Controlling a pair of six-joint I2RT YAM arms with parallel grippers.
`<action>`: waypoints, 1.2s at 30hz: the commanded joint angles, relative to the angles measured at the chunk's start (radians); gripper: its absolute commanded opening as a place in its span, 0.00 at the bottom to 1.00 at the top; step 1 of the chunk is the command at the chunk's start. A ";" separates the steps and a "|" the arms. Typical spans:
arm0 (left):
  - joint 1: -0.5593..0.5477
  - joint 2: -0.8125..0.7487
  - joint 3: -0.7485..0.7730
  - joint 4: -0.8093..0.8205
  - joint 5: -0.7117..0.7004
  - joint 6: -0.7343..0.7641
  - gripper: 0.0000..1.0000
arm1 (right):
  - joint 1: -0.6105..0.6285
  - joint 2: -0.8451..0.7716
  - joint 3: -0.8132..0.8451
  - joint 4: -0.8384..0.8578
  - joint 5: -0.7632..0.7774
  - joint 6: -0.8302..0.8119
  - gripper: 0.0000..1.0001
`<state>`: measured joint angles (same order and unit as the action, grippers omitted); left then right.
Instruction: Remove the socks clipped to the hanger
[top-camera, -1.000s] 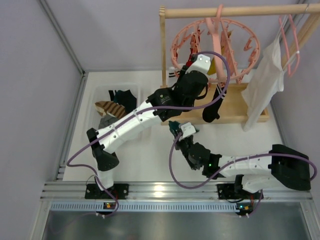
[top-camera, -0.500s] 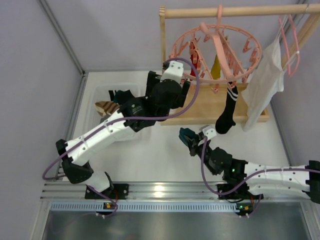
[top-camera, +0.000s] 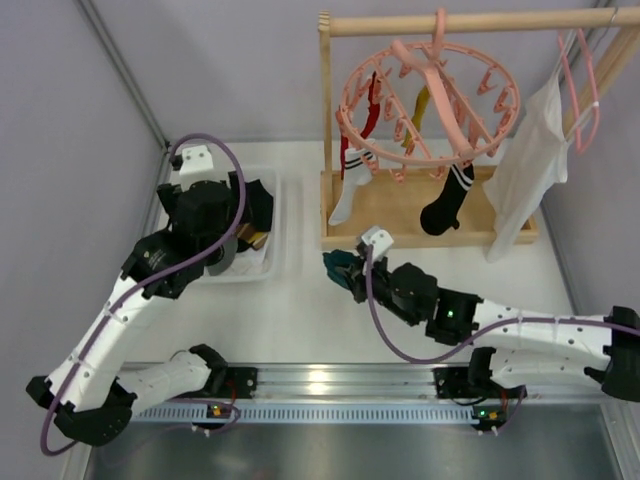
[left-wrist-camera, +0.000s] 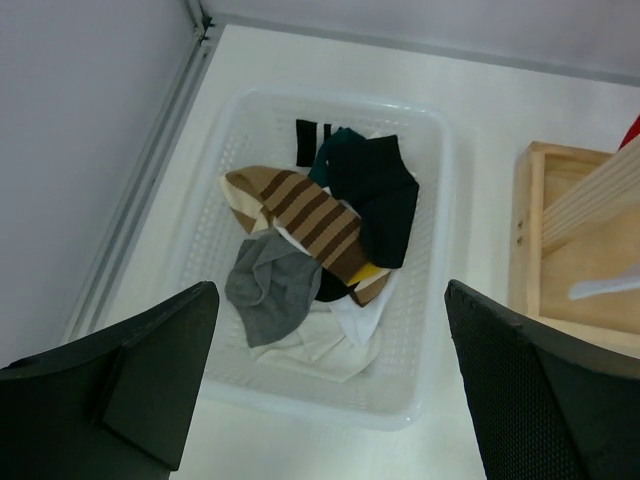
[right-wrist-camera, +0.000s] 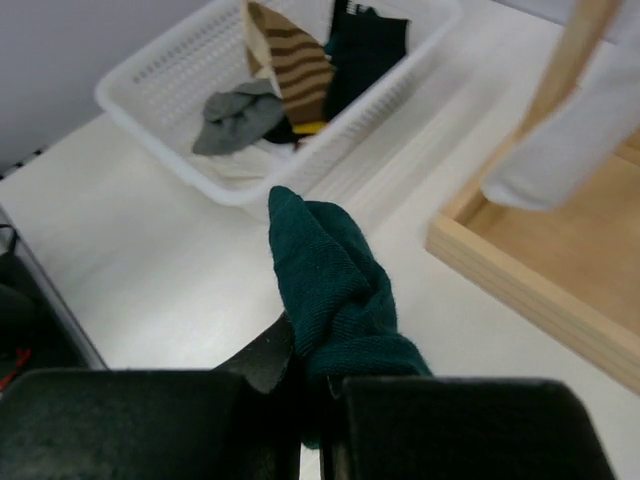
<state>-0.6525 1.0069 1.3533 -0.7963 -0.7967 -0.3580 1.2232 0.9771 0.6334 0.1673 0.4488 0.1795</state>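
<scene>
The pink ring hanger (top-camera: 430, 92) hangs from the wooden rail. Clipped to it are a white striped sock (top-camera: 342, 203), a red sock (top-camera: 371, 103), a mustard sock (top-camera: 421, 103) and a black striped sock (top-camera: 445, 207). My right gripper (top-camera: 345, 272) (right-wrist-camera: 320, 385) is shut on a teal sock (right-wrist-camera: 335, 285) low over the table, in front of the rack. My left gripper (top-camera: 232, 246) (left-wrist-camera: 330, 385) hangs open over the white basket (left-wrist-camera: 440, 290), nothing between its fingers (left-wrist-camera: 150, 385). In the basket lie brown-striped (left-wrist-camera: 310, 215), grey (left-wrist-camera: 265, 290), dark and white socks.
A wooden base (top-camera: 490, 215) and post (top-camera: 325, 100) carry the rail (top-camera: 470, 22). A large white garment (top-camera: 530, 165) hangs on a thin pink hanger at the right. A grey wall and a metal rail border the left side. The white sock (right-wrist-camera: 570, 140) dangles near my right gripper.
My left arm swung from the ring hanger leftward to above the basket and its jaws opened wide. The ring swung back. My right gripper rose a little with the teal sock.
</scene>
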 joint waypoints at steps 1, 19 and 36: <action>0.030 -0.054 -0.020 -0.076 0.025 -0.048 0.98 | -0.019 0.151 0.213 -0.040 -0.204 0.005 0.00; 0.037 -0.435 -0.269 -0.072 -0.225 -0.171 0.98 | -0.198 1.275 1.580 -0.488 -0.639 0.020 0.65; 0.040 -0.372 -0.319 0.043 0.062 -0.073 0.98 | -0.287 0.247 0.532 -0.388 -0.417 -0.038 0.99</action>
<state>-0.6170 0.6144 1.0405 -0.8333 -0.8249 -0.4686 0.9466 1.3949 1.3014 -0.2295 -0.0677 0.1577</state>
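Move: My right hand holds the green sock; the white laundry basket it is bound for lies about 15 cm ahead and some 31 cm to its left, roughly 18 cm lower. The tray of the wooden stand is centred about 20 cm ahead and 28 cm to its right; the hanging white sock is some 18 cm ahead and 2 cm to its right, about level in height. From my empty left hand the basket is about 6 cm ahead, 5 cm left and 31 cm below. I swing my right hand about 27 cm left and 12 cm forward to the basket with the green sock still pinched, turning counter-clockwise and tipping down, and there open my fingers wide to let go. Then I sweep it back some 20 cm right, rising about 8 cm. Meanwhile my open left hand draws back and left out of the way, about 9 cm left, then sinks and eases back right. ##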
